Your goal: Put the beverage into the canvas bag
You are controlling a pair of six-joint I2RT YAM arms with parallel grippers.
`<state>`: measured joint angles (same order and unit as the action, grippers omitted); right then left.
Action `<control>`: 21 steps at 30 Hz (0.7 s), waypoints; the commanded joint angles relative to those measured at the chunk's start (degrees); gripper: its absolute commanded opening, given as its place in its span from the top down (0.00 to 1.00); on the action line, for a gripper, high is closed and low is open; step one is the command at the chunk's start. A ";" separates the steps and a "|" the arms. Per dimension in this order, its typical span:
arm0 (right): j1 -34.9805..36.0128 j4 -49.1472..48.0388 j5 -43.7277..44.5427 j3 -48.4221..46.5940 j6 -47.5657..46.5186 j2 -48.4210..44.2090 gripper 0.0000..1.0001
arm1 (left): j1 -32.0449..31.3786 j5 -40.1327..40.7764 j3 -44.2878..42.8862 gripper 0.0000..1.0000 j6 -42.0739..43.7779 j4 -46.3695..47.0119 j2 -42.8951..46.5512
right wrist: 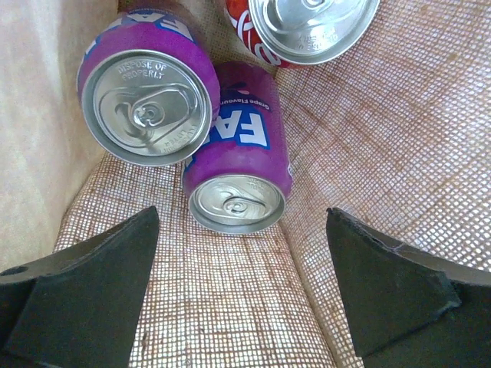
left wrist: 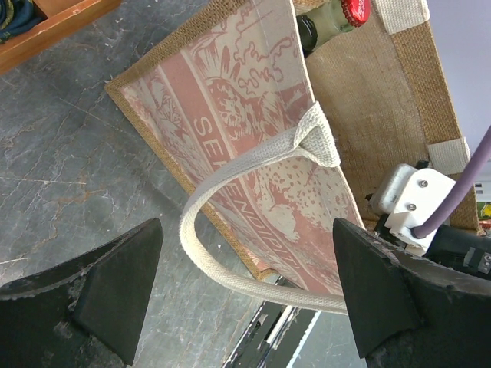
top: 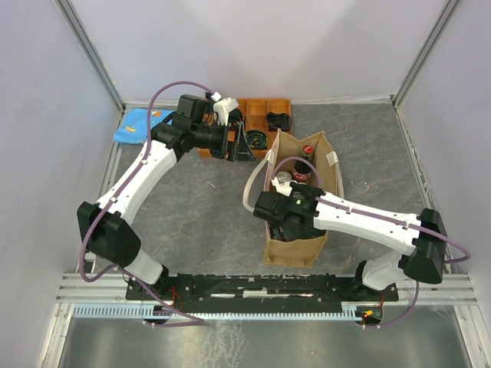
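Observation:
The canvas bag [top: 298,247] stands upright on the table with its mouth open; its red-printed side [left wrist: 253,138] and whitish loop handle [left wrist: 230,172] fill the left wrist view. My right gripper [right wrist: 242,221] reaches down inside the bag, open, with nothing between its fingers. Just beyond the fingertips a purple beverage can [right wrist: 238,172] lies loose on the bag's woven floor. A second purple can [right wrist: 146,96] and a red can [right wrist: 307,27] rest beside it. My left gripper [left wrist: 247,230] hangs open and empty to the left of the bag, near the tray [top: 239,144].
An orange compartment tray [top: 261,115] with dark items stands behind the bag. A red-capped bottle [top: 307,151] stands at the bag's far end. A blue packet [top: 138,125] lies at the back left. A small thin vein shows in the grey table.

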<state>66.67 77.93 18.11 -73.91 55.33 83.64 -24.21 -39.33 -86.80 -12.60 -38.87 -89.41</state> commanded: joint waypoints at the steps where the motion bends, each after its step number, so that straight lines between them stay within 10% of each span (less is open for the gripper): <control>1: 0.74 3.45 0.18 -5.22 -0.55 -0.52 0.01 | -0.22 -1.41 -1.32 0.03 0.89 1.30 1.08; 21: -0.49 10.76 22.35 -21.45 7.67 -5.90 0.01 | -0.23 2.90 -3.01 0.02 4.20 -0.55 5.32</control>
<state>66.57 86.65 34.57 -93.91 57.06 77.38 -24.21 -37.28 -88.68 -10.90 -40.34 -87.11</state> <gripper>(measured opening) 0.991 0.974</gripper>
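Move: The grape can I have already released stands just below my right hand, maybe 1 cm ahead and 8 cm down inside the canvas bag. The second grape can is some 5 cm to my right hand's left and 4 cm ahead; the nearest cola can is about 9 cm ahead and 1 cm right, the bottle roughly 17 cm ahead and 4 cm right. From my left hand, the released can lies about 19 cm back, 16 cm right and 20 cm down. I draw my empty right hand up out of the canvas bag, away from the grape can I set down, rising about 12 cm and easing some 5 cm forward over the cans. On the way the wrist tilts so the fingertips swing forward some 20 degrees, the fingers staying wide open. My left hand, also open, lifts about 2 cm beside the bag. ##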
